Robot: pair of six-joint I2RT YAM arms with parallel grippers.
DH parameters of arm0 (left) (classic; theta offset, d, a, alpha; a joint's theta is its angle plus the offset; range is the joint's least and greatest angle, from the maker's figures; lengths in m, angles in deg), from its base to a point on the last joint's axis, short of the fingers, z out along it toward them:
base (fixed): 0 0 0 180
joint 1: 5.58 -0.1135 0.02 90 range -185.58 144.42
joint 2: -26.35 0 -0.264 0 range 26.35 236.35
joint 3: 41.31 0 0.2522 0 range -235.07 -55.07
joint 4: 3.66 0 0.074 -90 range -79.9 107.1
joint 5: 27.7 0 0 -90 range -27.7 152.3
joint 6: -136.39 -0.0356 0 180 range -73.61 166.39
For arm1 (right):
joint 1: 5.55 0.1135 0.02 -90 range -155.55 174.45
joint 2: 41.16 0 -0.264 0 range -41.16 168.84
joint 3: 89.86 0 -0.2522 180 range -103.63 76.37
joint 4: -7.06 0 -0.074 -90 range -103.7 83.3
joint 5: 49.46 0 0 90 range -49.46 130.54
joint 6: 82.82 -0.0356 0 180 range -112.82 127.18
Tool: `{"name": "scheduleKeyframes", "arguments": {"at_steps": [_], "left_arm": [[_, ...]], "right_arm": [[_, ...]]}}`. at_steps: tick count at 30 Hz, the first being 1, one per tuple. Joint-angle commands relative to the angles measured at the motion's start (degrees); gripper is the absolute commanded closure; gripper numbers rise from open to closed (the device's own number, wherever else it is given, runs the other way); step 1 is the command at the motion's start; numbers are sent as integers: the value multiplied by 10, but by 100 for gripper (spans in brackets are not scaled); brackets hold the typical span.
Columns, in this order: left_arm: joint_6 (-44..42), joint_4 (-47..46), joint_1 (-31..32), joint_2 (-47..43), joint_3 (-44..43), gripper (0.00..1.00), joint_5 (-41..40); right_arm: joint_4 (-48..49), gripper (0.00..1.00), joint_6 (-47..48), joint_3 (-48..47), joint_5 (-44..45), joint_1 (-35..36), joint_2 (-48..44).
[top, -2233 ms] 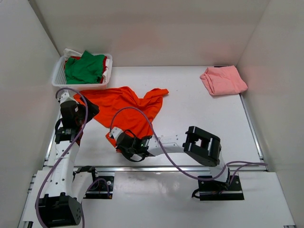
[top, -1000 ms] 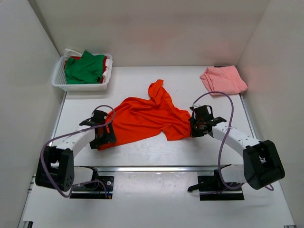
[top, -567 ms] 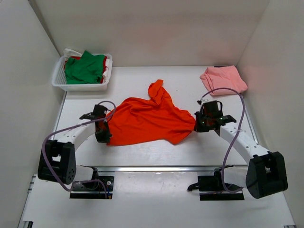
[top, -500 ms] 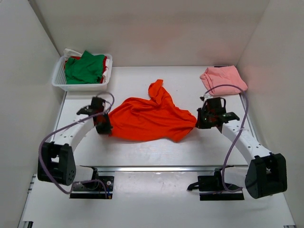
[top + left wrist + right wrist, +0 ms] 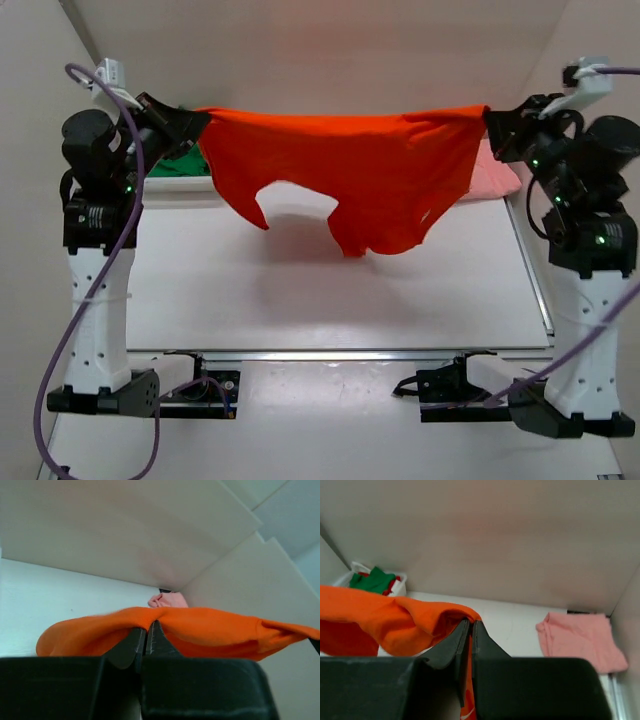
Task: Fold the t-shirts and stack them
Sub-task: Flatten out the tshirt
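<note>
The bright orange-red t-shirt hangs spread in the air above the table, stretched between both raised arms. My left gripper is shut on its left upper edge; in the left wrist view the cloth bunches over the closed tips of the left gripper. My right gripper is shut on the right upper edge, and the right gripper pinches the orange-red shirt. The pale pink t-shirt lies folded at the back right. A green t-shirt and a red one lie in the basket.
The white mesh basket stands at the back left corner, mostly hidden behind the left arm in the top view. White walls close in the table on three sides. A metal rail runs along the near edge between the arm bases.
The left gripper shut on the orange-red shirt's left edge. Both arms then rose and drew apart, lifting the shirt off the table and spreading it wide.
</note>
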Motion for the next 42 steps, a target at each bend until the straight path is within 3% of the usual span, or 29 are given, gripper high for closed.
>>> {"name": "scheduleKeyframes", "arguments": {"at_steps": [1, 7, 10, 17, 22, 25, 28, 33, 39, 40, 41, 42], "left_arm": [[42, -46, 1, -41, 13, 100, 12], [40, -19, 20, -108, -3, 100, 14], [58, -22, 30, -140, 32, 100, 9], [63, -24, 42, -156, 65, 100, -8], [98, -138, 19, -146, 197, 100, 25], [103, -202, 22, -135, 280, 100, 18], [101, -258, 19, -105, 366, 100, 13], [80, -369, 23, 16, 427, 100, 3], [72, -449, 29, 253, 368, 100, -19], [71, -456, 31, 304, 339, 99, -26], [69, -459, 29, 323, 303, 82, -33], [70, -454, 26, 364, 284, 58, -38]], "right_arm": [[-25, 100, 28, -62, 1, 0, -37], [-75, 100, 57, -79, 45, -7, -114], [-87, 100, 61, -81, 57, -14, -146], [-97, 100, 62, -122, 44, -5, -89], [-44, 100, 58, -96, -27, -43, -16], [20, 100, 56, -12, -35, -30, 9], [72, 100, 63, 67, -2, 17, 51], [154, 100, 67, 154, -8, 40, 157], [210, 100, 56, 74, -10, 36, 365], [217, 100, 46, 21, -16, 29, 423], [214, 100, 40, -12, -23, 21, 489], [194, 96, 35, -88, -19, 18, 524]]}}
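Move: Both hands already hold the orange t-shirt stretched between them, high up. The middle of the open table, where it is to be laid, is roughly 49 cm below and 5 cm back, about 19 cm to the left hand's right and 23 cm to the right hand's left. The clothes basket stands some 22 cm ahead of the left hand, 14 cm left and 44 cm below; the pink t-shirt lies about 23 cm ahead of the right hand, 7 cm right and 49 cm below. Both hands swing the pinched t-shirt back some 15 cm, then about 40 cm down and forward, left fingers opening. ##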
